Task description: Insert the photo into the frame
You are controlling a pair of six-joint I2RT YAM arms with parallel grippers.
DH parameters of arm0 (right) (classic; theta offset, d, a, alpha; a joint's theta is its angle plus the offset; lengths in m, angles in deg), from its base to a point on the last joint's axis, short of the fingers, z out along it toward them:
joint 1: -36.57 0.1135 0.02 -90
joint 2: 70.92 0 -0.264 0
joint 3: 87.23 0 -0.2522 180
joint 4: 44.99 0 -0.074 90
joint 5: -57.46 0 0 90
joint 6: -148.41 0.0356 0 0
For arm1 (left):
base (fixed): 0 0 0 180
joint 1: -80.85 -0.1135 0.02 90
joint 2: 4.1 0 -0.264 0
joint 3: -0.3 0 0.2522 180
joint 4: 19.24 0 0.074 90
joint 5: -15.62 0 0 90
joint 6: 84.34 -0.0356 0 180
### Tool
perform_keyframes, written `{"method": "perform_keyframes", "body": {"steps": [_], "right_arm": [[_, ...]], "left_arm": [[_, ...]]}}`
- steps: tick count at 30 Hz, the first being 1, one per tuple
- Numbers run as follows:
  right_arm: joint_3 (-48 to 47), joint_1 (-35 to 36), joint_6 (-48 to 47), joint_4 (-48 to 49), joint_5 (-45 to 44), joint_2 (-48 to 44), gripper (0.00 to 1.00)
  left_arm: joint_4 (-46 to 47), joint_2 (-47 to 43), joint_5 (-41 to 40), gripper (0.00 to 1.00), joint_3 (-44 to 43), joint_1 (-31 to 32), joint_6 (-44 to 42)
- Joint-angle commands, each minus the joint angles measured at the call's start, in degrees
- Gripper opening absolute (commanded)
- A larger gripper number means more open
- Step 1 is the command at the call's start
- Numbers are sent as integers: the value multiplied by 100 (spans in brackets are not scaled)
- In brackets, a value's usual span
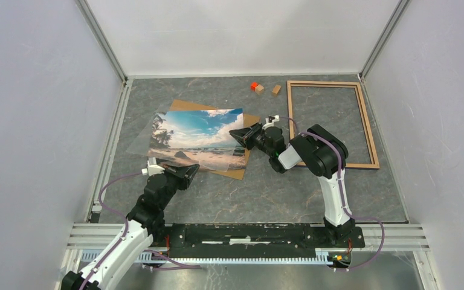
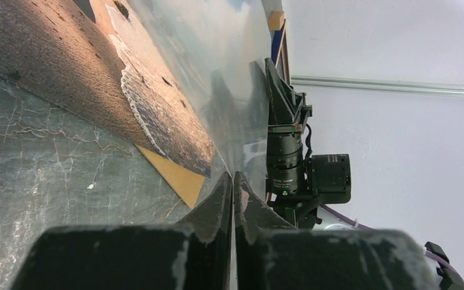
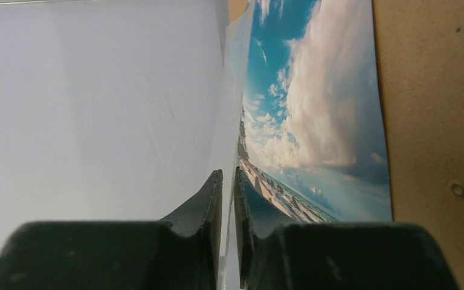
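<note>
The photo (image 1: 196,138), a beach print, lies on a brown backing board (image 1: 240,171) left of centre. It also shows in the right wrist view (image 3: 314,109) and the left wrist view (image 2: 96,72). A clear sheet (image 1: 140,142) sits over it, tilted up off the table. My left gripper (image 1: 191,171) (image 2: 234,178) is shut on the sheet's near edge (image 2: 241,103). My right gripper (image 1: 236,134) (image 3: 228,175) straddles the sheet's right edge (image 3: 232,90), its jaws a narrow gap apart. The frame (image 1: 371,127), light wood, lies flat at the back right.
A red block (image 1: 254,86) and two small wooden blocks (image 1: 276,89) sit at the back, just left of the frame. White walls close in the table on three sides. The right arm's gripper shows beyond the sheet in the left wrist view.
</note>
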Motion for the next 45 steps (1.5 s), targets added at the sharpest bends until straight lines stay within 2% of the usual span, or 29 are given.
{"method": "perform_keyframes", "body": {"steps": [1,2,3,9,13,17,20,27,31,37,40,45], "right_arm": [[42,60,20,561,-272,-146,9],[63,67,-43,505,-270,-204,4],[93,58,-138,447,-266,-280,0],[326,-86,-1090,211,28,-899,0],[384,-315,-2419,-496,464,-1529,0],[838,-836,-3340,-869,965,-2182,0],[1030,-1306,-3913,-1388,1434,-2681,0],[1405,-2188,-5131,-3014,1324,-4141,0],[1315,-2313,-5636,-4318,114,-5011,0],[1244,-2358,-5915,-5138,-1069,-5999,0],[1217,-2398,-5737,-5426,-1698,-6272,0],[1046,-2532,-4937,-5867,-2576,-6311,0]], "left_arm": [[-181,-59,127,10,-159,-3,-228],[-402,-83,133,16,-270,-6,-239],[-731,-98,146,27,-380,-4,-275],[-2731,-622,-397,75,-1434,-1,-1478],[-3683,-1178,-833,93,-2056,2,-2212],[-3883,-1434,-924,98,-2568,-3,-2773],[-3788,-1255,-902,99,-2856,2,-2958],[-2931,-334,-303,100,-3033,2,-3138],[-2481,279,233,99,-3088,7,-3291],[-2007,664,646,99,-3009,4,-3171],[-1811,698,722,99,-2961,7,-3090],[-1555,910,921,98,-2989,3,-3064]]}}
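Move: The right hand, nearly closed around the edge of the clear sheet, has the sheet's middle about 15 cm to its left, level ahead and slightly lower. The photo's middle lies some 12 cm to its left and 5 cm below. The frame's middle is roughly 35 cm to its right and 4 cm farther out. The left hand, still pinching the sheet, has the sheet's middle about 10 cm ahead and 4 cm left, with the photo underneath, 11 cm ahead and 7 cm below. Rightward, some 27 cm, goes the right hand once its fingers have shut on the clear sheet's edge, rising about 12 cm and rolling left side down as it carries the sheet towards the frame. The left hand opens wide, lets the sheet go and backs up and left, then swings right and forward again, staying high by the photo's near edge. ##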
